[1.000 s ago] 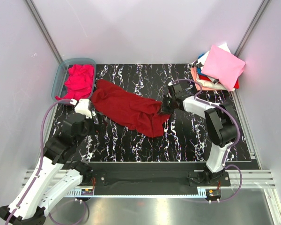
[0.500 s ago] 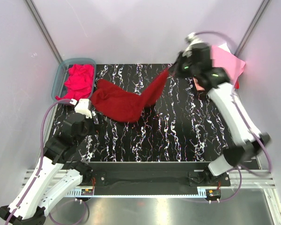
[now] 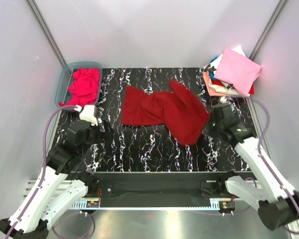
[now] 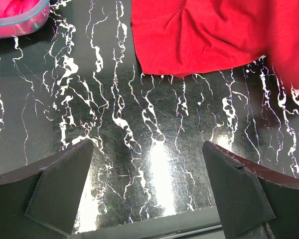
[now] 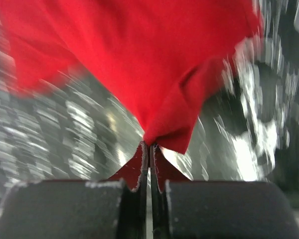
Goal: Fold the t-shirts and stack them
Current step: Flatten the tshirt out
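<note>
The dark crimson t-shirt [image 3: 162, 109] lies rumpled across the middle of the black marbled table. Its right part is lifted toward my right gripper [image 3: 209, 127]. In the right wrist view that gripper [image 5: 149, 145] is shut on a bunched edge of the crimson shirt [image 5: 139, 59], which hangs blurred over the table. My left gripper [image 4: 147, 147] stands open above bare table, with the shirt's near hem [image 4: 189, 45] well ahead of it. From above, the left gripper [image 3: 103, 130] sits left of the shirt. A magenta-pink t-shirt [image 3: 83, 84] fills the tub. Folded t-shirts [image 3: 233, 73] are stacked at the back right, pale pink on top.
The translucent blue-grey tub [image 3: 61, 84] stands at the table's back left; its corner [image 4: 20, 22] shows in the left wrist view. White walls and metal rails close in the table on three sides. The table's front edge [image 4: 154, 224] shows at the bottom of the left wrist view.
My right arm swung from high at the back right down to the near right, still shut on the crimson shirt. The shirt was dragged rightward, away from the tub. The left arm stayed still.
</note>
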Available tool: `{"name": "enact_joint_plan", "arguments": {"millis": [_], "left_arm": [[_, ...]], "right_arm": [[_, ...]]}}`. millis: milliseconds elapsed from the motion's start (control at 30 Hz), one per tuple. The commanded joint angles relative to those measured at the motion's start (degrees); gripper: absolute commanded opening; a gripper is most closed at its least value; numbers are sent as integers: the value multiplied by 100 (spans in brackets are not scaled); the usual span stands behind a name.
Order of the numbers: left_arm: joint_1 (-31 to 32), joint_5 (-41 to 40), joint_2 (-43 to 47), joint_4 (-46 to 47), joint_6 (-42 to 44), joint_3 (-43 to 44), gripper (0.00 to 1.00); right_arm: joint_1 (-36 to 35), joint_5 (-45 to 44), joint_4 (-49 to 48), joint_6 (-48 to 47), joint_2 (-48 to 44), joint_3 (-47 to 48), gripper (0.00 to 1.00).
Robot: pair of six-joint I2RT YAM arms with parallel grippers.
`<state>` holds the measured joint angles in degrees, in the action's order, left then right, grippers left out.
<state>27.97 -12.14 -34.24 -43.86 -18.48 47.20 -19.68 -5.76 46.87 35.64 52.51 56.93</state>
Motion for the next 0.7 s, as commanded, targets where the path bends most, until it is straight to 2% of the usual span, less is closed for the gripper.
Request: {"name": "enact_joint_plan", "arguments": {"millis": [0,100,233,400,467,667], "left_arm": [[-2,-139,-100,237,-33,-35,99],[-2,-17,-354,228,-68,-27,99],[-2,36,-1442,61,-269,289,99],[7,747,-2339,955,-516,377,99],[7,775,-2648,1150,-534,491,99],[51,924,-4291,1485,-551,1054,99]], "right_arm": [[8,480,190,453,-117,-576,0],[8,313,322,357,-293,-534,0],[8,58,542,181,-399,-305,0],[8,22,682,276,-584,-305,0],[8,13,700,356,-768,-314,0],[8,-109,683,444,-1251,-297,0]]}}
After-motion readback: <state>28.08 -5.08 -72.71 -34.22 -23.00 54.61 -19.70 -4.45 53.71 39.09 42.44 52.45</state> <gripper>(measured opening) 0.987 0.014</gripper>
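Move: The left hand, open and empty, has the t-shirt's near edge, towards its left end, about 13 cm ahead, 11 cm to the right and 18 cm below. The left near corner is 13 cm ahead and 4 cm right; the bin is some 33 cm ahead and 15 cm left. The right hand already pinches the shirt's right end in the air; that near edge lies about 9 cm ahead, 28 cm left and 18 cm below, and the folded pile 34 cm ahead, 12 cm right. Forward and down to the right, the left hand swings in towards the t-shirt's near edge, dropping about 9 cm while its wide-open fingers tip some 20 degrees further down. The right hand keeps its pinch on the shirt's right end and draws it back about 5 cm, dipping some 7 cm first and then lifting most of the way up again. ##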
